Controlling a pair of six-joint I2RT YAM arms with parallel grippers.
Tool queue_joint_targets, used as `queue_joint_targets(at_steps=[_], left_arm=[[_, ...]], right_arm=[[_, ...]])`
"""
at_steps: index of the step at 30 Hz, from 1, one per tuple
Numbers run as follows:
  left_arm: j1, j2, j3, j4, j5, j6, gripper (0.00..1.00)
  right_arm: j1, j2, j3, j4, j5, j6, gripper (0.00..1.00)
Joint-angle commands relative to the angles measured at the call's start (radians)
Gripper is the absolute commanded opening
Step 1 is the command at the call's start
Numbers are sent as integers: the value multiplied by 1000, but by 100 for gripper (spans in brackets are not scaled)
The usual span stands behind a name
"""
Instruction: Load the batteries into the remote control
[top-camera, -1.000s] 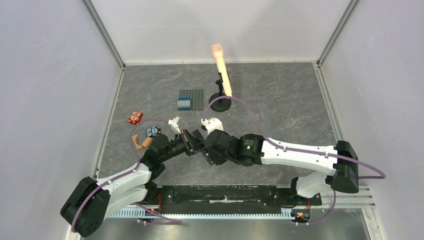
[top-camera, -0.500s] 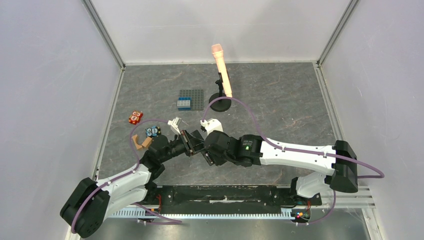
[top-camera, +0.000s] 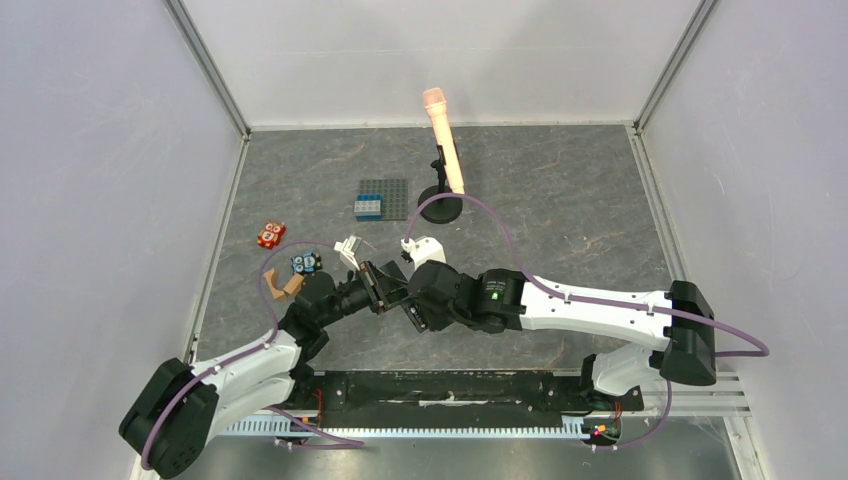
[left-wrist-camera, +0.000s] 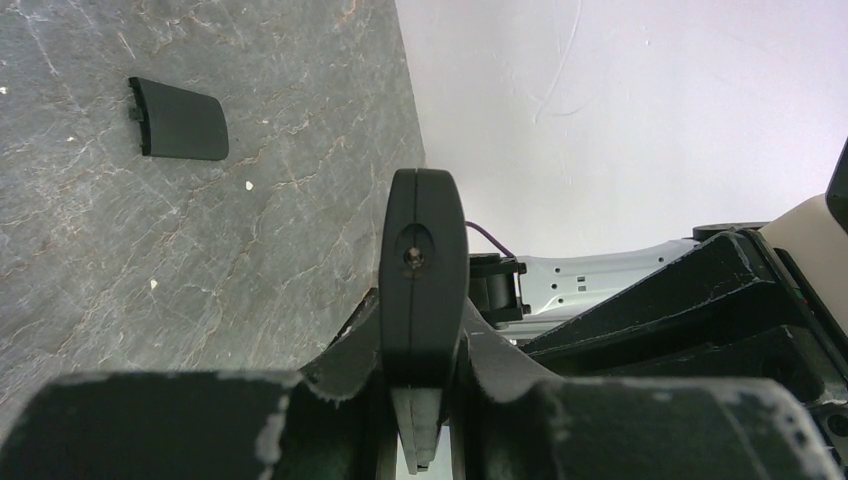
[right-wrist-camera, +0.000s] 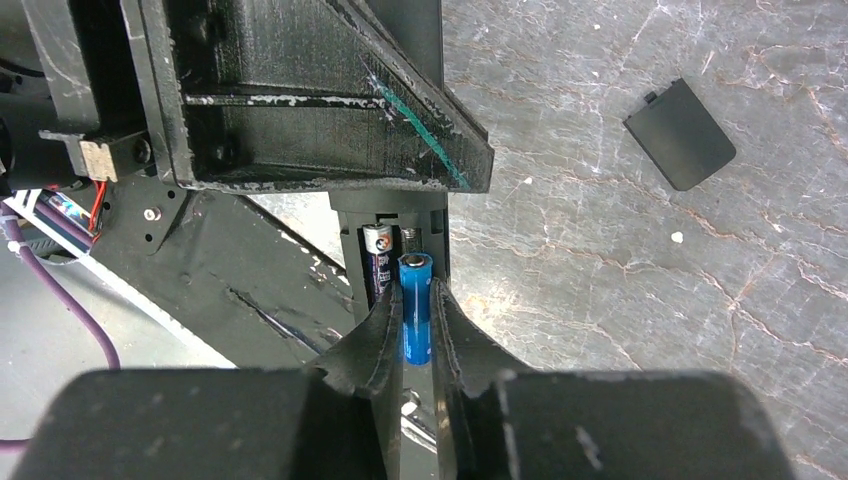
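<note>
My left gripper (left-wrist-camera: 422, 350) is shut on the remote control (left-wrist-camera: 422, 260), a slim black bar that I see end-on and held off the table. In the right wrist view the remote control (right-wrist-camera: 392, 212) shows its open battery bay. One dark battery (right-wrist-camera: 377, 262) with a silver tip lies in the bay. My right gripper (right-wrist-camera: 417, 300) is shut on a blue battery (right-wrist-camera: 416, 325), whose tip sits at the free slot beside the dark one. In the top view the left gripper (top-camera: 378, 286) and the right gripper (top-camera: 412, 303) meet over the near middle of the table.
The remote's black back cover (right-wrist-camera: 680, 134) lies flat on the grey table (left-wrist-camera: 150, 260). Further off stand a peach microphone (top-camera: 441, 125) on a black stand and a grey baseplate (top-camera: 392, 190) with a blue brick (top-camera: 367, 208). At the left lie red pieces (top-camera: 270, 235) and a brown piece (top-camera: 283, 286).
</note>
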Motion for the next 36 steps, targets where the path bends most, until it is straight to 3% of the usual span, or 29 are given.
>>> queue_joint_targets(at_steps=[1,6,14,18,22,31,36], left_arm=[[-3,-25,-1,71,-16,-46,2],[-4,-30,0,68,-16,-49,2],[-3,-41,1,56,-19,-50,2],[-3,-40,3,53,-18,-54,2],[-3,-42,8,51,-18,-67,2],[-2,-57,15,116,-33,-250,2],[-3,-91,46,92,-60,-370,2]], right_arm=[[6,-23,37,35,-4,21,14],[6,-31,17,46,-4,20,24],[6,-53,20,45,10,33,31],[5,-84,39,55,13,52,44],[3,-142,33,88,18,77,50],[2,-392,-174,280,98,170,60],[1,-518,-275,404,146,198,60]])
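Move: The right fingers still pinch the blue battery, with its slot in the open remote right beneath them, about 1 cm forward and 1 cm down. The dark battery already loaded lies about 1 cm back and 1 cm left of the right hand, some 1 cm lower. The battery cover is on the table roughly 11 cm ahead, 7 cm right and 9 cm below. From the left hand, which grips the remote, the blue battery is about 4 cm back, 4 cm right and level. The right fingers open from their pinch and let go of the blue battery at its slot, the hand first almost in place, then rising ever faster by about 10 cm and at the end drawing some 3 cm right, away from the remote, while the wrist swings up about 30 degrees so the fingers point more left than down. The left hand keeps its grip on the remote and late on lifts it about 3 cm, rolling it some 10 degrees so its top leans forward. ##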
